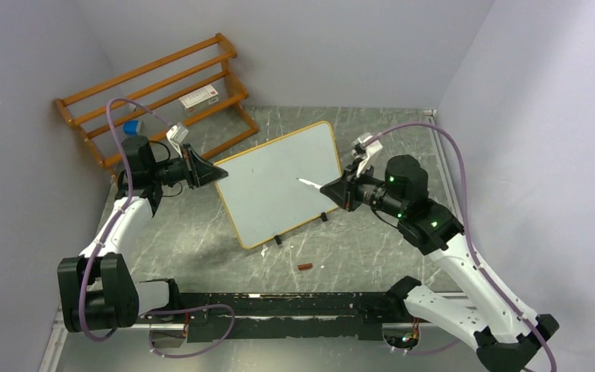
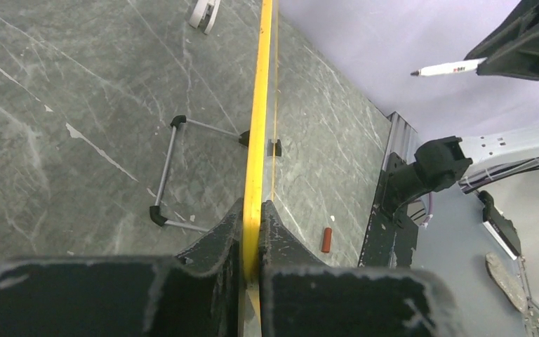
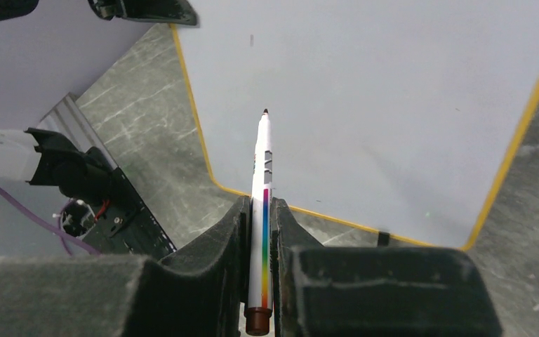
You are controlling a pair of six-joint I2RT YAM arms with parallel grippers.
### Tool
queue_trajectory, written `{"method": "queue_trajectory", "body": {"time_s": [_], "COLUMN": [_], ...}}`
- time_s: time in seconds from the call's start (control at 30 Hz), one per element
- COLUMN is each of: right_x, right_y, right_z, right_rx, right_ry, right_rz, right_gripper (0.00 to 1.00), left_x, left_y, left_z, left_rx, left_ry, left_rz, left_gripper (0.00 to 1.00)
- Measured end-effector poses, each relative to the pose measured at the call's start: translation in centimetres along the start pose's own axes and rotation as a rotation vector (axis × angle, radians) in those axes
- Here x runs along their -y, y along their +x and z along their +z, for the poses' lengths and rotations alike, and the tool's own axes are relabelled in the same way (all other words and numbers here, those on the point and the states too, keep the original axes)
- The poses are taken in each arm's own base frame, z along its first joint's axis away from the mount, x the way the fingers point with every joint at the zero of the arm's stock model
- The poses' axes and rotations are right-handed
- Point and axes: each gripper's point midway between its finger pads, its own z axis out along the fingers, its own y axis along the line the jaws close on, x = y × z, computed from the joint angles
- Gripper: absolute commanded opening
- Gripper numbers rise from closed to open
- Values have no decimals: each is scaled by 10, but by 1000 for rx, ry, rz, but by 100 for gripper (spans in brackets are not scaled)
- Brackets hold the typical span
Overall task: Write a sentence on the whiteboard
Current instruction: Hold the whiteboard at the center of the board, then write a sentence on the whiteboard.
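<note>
The whiteboard (image 1: 279, 182) stands tilted on the table, its face blank but for a tiny dark speck (image 3: 251, 40); no sentence shows on it. My left gripper (image 1: 218, 172) is shut on the board's left edge; in the left wrist view the yellow frame (image 2: 258, 133) runs pinched between the fingers of that gripper (image 2: 253, 214). My right gripper (image 1: 331, 189) is shut on a white marker (image 3: 262, 182) with a rainbow stripe. Its uncapped tip (image 3: 265, 112) points at the whiteboard (image 3: 365, 105), well clear of the surface.
An orange-brown slatted rack (image 1: 155, 85) with a small box (image 1: 200, 98) stands at the back left. A red marker cap (image 1: 304, 266) lies in front of the board. The board's wire stand (image 2: 175, 168) rests behind it. Walls enclose three sides.
</note>
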Motion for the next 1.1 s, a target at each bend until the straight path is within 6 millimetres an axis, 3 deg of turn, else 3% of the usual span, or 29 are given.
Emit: {"method": "queue_trajectory", "body": {"time_s": [0.33,0.53,1.1], "right_x": [-57,-78,-111], "right_y": [29,47,27], "right_z": [41,62,105], "right_rx": [-50,-68,-13], "right_ry": [22,103,242], "right_rz": [-170,-293,-383], "right_gripper": [0,0,0], "left_x": [4,7,9], "left_y": [0,0,1], "left_z": [-1,2,2], "left_rx": [-10,-21,-22], "left_ry": [-28,-44,-85], "left_rz": [24,38,46], "left_gripper": [5,5,5]}}
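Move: The right hand holds the marker. The short pen mark on the whiteboard's upper left part lies about 16 cm to its left, 8 cm ahead and 13 cm below. The board's centre is roughly 9 cm left, 7 cm ahead and 17 cm below; the brown cap lies some 11 cm back, 4 cm left and 29 cm down on the table. From the left hand, pinching the board's upper left edge, the mark is about 7 cm right, 1 cm ahead and 4 cm below. Leftward across the front of the whiteboard, the right hand carries the marker about 15 cm towards the board's upper left part, first drawing back and sinking some 4 cm, then easing slightly up and forward. Its wrist turns some 25 degrees, so the marker points more forward at the board. The left hand keeps its pinch on the board's edge, nearly still. ##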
